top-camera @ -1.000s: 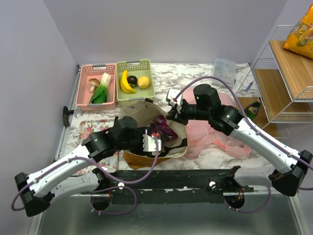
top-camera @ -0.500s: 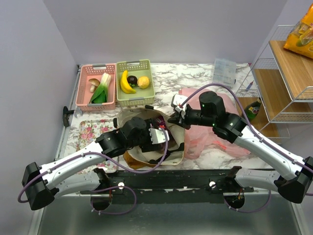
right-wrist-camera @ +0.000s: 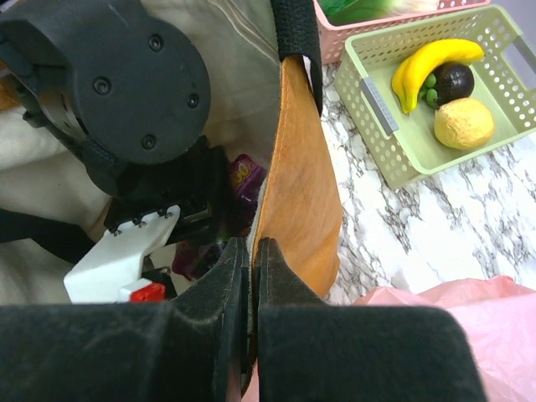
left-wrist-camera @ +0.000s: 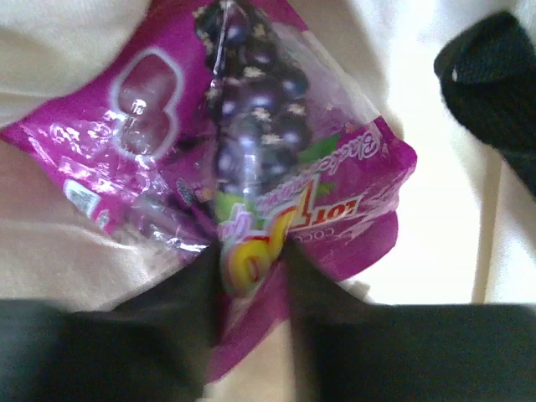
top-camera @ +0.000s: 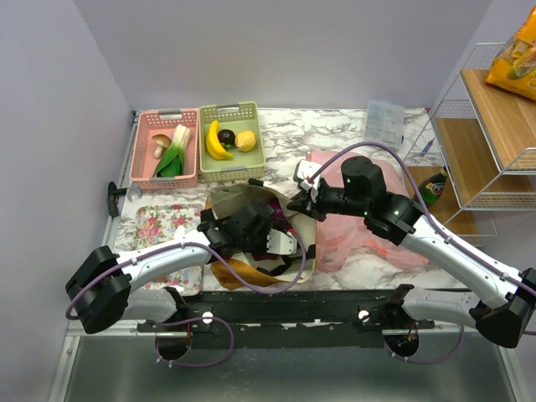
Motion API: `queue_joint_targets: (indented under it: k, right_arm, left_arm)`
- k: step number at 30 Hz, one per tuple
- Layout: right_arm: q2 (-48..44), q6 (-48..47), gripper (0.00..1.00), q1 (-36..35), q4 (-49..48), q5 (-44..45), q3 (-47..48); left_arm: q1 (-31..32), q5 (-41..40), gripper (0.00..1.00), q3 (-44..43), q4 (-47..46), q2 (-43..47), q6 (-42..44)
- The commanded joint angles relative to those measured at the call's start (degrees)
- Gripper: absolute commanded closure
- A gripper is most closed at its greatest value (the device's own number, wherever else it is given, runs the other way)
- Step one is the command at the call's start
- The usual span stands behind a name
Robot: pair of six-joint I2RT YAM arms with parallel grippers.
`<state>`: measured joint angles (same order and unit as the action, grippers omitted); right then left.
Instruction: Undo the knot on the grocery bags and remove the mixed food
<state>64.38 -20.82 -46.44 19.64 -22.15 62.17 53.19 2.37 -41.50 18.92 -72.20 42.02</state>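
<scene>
The mustard-yellow tote (top-camera: pixel 251 272) lies open at the table's front middle, its cream lining showing. My left gripper (top-camera: pixel 283 243) is inside it, shut on the purple packet (left-wrist-camera: pixel 243 167), pinching its lower edge (left-wrist-camera: pixel 251 264). My right gripper (top-camera: pixel 295 203) is shut on the tote's rim (right-wrist-camera: pixel 297 193), holding the mouth open; the purple packet (right-wrist-camera: pixel 243 180) and the left wrist (right-wrist-camera: pixel 117 84) show inside. The pink plastic bag (top-camera: pixel 368 230) lies crumpled under the right arm. The leek (top-camera: pixel 173 153) and mushroom (top-camera: pixel 159 144) are in the pink basket; the banana (top-camera: pixel 216 141), dark fruit (top-camera: pixel 226 136) and lemon (top-camera: pixel 245 140) are in the green basket.
The pink basket (top-camera: pixel 167 117) and green basket (top-camera: pixel 231 110) stand at the back left. A floral tray (top-camera: pixel 159 226) lies under the left arm. A clear box (top-camera: pixel 385 121) sits at the back. A wire shelf (top-camera: pixel 490 134) with an orange packet (top-camera: pixel 519 59) stands at the right.
My left arm has pushed further right and down into the tote and closed on the purple packet. My right gripper stayed nearly still, shut on the tote rim.
</scene>
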Motion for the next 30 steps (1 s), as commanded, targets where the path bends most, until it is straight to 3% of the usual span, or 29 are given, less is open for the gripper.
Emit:
queue_joint_targets:
  k: [1, 6, 13, 15, 17, 19, 21, 27, 30]
  right_arm:
    - [-0.09, 0.17, 0.99, -0.23, -1.66, 1.06, -1.19]
    - [1.87, 1.06, 0.99, -0.27, -3.00, 3.63, -0.05]
    - [5.38, 5.97, 0.99, -0.15, -3.70, 5.22, 6.17]
    - [5.67, 7.37, 0.90, -0.19, -3.85, 5.55, 7.88]
    - [6.01, 8.40, 0.68, -0.15, -3.99, 6.03, 9.73]
    - [6.14, 8.37, 0.38, -0.15, -3.89, 6.66, 11.55]
    - [5.87, 7.80, 0.25, -0.15, -3.85, 7.75, 13.20]
    - [2.47, 2.01, 0.15, -0.15, -1.01, 6.56, 16.31]
    - [0.77, -0.70, 0.12, -0.19, 2.63, 3.98, 18.34]
  left_arm:
    - [-0.14, 5.00, 0.96, -0.82, 5.21, 3.99, 2.07]
    - [-2.75, 16.64, 1.00, -7.90, 10.39, 16.63, -2.35]
    - [-14.05, 34.91, 1.00, -26.41, 26.71, 17.15, -9.80]
    - [-16.67, 39.46, 1.00, -31.50, 30.55, 15.73, -11.05]
    - [-18.56, 42.46, 1.00, -36.21, 33.47, 13.93, -13.18]
    - [-20.83, 45.73, 1.00, -40.26, 35.60, 12.05, -15.71]
    - [-22.91, 47.43, 1.00, -42.16, 35.65, 10.94, -19.19]
    - [-28.89, 52.65, 1.00, -41.73, 27.57, 10.35, -33.85]
    - [-30.34, 50.27, 1.00, -40.93, 22.14, 10.39, -41.45]
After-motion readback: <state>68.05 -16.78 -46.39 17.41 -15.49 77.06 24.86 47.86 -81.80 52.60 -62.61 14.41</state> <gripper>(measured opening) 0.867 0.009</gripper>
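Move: The purple candy pouch lies in the grocery bag between the left fingers, its middle about 3 cm right, 2 cm ahead and 2 cm below them. From there the green basket is some 28 cm ahead and 12 cm left, the pink plastic bag about 28 cm right and 6 cm ahead. The right hand pinches the grocery bag's rim; the pouch is about 9 cm left of it, level fore-and-aft, roughly 20 cm below. Left fingers shut on the pouch and haul it up 26 cm; right fingers open off the rim, rising 10. ##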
